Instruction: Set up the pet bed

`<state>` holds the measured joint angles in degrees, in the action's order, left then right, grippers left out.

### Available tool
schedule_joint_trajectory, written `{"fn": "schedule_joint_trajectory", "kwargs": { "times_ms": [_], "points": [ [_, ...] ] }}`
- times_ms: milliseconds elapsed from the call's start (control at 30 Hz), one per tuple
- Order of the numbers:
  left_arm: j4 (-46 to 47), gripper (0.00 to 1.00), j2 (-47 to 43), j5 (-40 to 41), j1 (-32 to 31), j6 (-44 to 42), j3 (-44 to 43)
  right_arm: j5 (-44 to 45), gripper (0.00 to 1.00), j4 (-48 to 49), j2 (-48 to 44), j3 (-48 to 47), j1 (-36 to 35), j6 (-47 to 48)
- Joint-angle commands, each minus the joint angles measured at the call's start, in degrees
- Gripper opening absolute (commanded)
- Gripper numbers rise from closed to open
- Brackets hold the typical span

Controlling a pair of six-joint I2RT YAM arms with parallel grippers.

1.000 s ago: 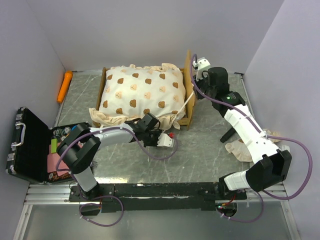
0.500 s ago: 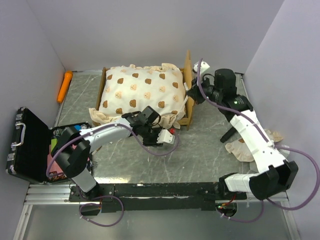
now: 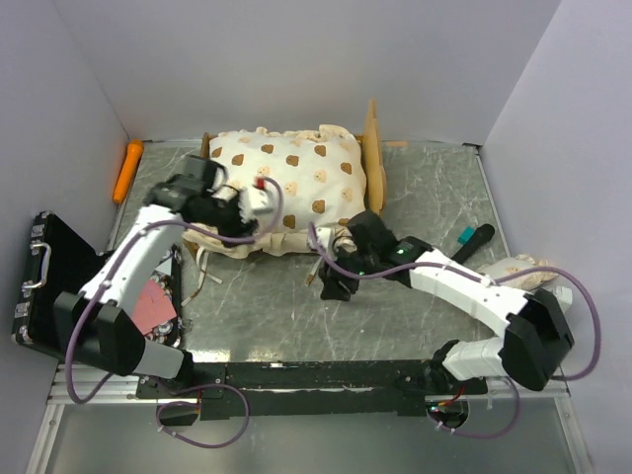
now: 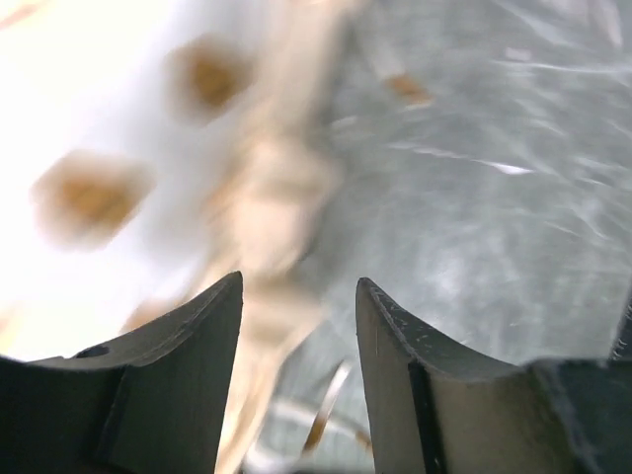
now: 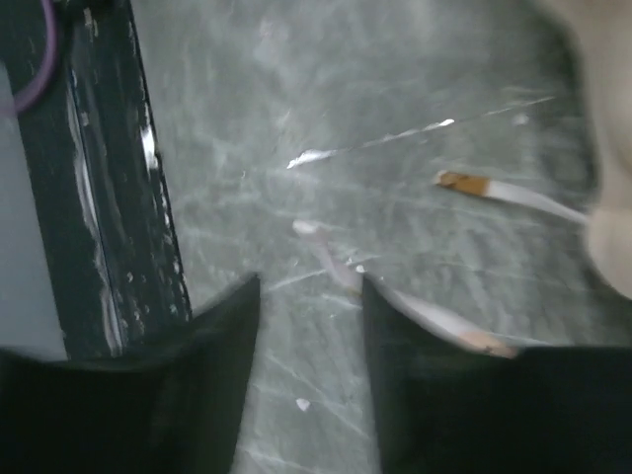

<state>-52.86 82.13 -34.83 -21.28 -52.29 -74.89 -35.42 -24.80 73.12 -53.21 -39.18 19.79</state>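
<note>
The pet bed (image 3: 373,148) stands at the back centre, its light-wood headboard on the right. The cream bear-print mattress (image 3: 291,173) lies in it, and its ruffle (image 4: 267,197) spills over the front edge. My left gripper (image 3: 229,219) hovers over the ruffle's front-left part, open (image 4: 299,296) with nothing between its fingers. My right gripper (image 3: 334,286) hangs over the bare table in front of the bed, open (image 5: 309,296) and empty. Thin ties (image 5: 513,193) lie on the table beside it. The cream pillow (image 3: 523,272) lies at the far right, partly behind the right arm.
An open black hard case (image 3: 49,286) sits at the left edge, with a pink item (image 3: 153,301) inside it. An orange toy (image 3: 126,170) lies at the back left. A black and teal tool (image 3: 472,237) rests to the right of the bed. The black base rail (image 5: 99,197) runs along the front.
Both grippers have opened. The left arm swung from the bed's front middle to its front-left part. The right arm left the headboard and came down in front of the bed.
</note>
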Motion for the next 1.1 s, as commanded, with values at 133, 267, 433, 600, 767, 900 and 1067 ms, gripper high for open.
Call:
{"fn": "schedule_joint_trajectory", "kwargs": {
  "times_ms": [133, 267, 433, 600, 767, 900, 1067],
  "points": [
    [12.0, 0.57, -3.6, -5.7, 19.6, 14.2, -1.6, 21.5, 0.99, -0.4, -5.9, -6.5, -3.2, -3.8],
    [18.0, 0.58, -3.8, -4.0, 22.5, 18.3, 1.1, 33.7, 0.99, -2.4, -12.4, -9.6, 3.6, -11.1],
    [19.3, 0.59, -3.8, -4.1, 22.7, 19.8, 2.3, 43.3, 0.99, -2.2, -19.2, -3.2, 22.9, -31.5],
    [23.4, 0.59, -4.5, -3.5, 22.8, 23.9, 5.0, 55.7, 0.99, -4.8, -25.7, 5.5, 28.4, -48.0],
    [24.2, 0.59, -6.1, -3.5, 22.8, 22.8, 7.2, 67.5, 0.99, -14.4, -27.9, 9.1, 33.5, -60.4],
    [21.8, 0.58, -5.6, -5.9, 22.8, 21.2, 6.3, 76.9, 0.99, -20.2, -28.7, 13.5, 38.9, -78.6],
    [19.0, 0.58, -5.7, -9.6, 22.8, 19.9, 4.8, 82.7, 0.99, -27.9, -22.2, 15.9, 43.5, -93.7]
  ]
}}
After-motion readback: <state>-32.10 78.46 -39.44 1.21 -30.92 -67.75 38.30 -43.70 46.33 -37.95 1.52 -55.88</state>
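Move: From the right hand the small pillow lies about 42 cm to the right and 3 cm farther out, some 11 cm below; the black baton lies 33 cm right and 8 cm ahead, and the white box 51 cm right and 5 cm back. From the left hand the big cushion's left front corner is about 14 cm left, 4 cm ahead and 13 cm below. The right hand opens, arcs about 36 cm rightward towards the small pillow, swivelling clockwise; the left shifts left-forward. ##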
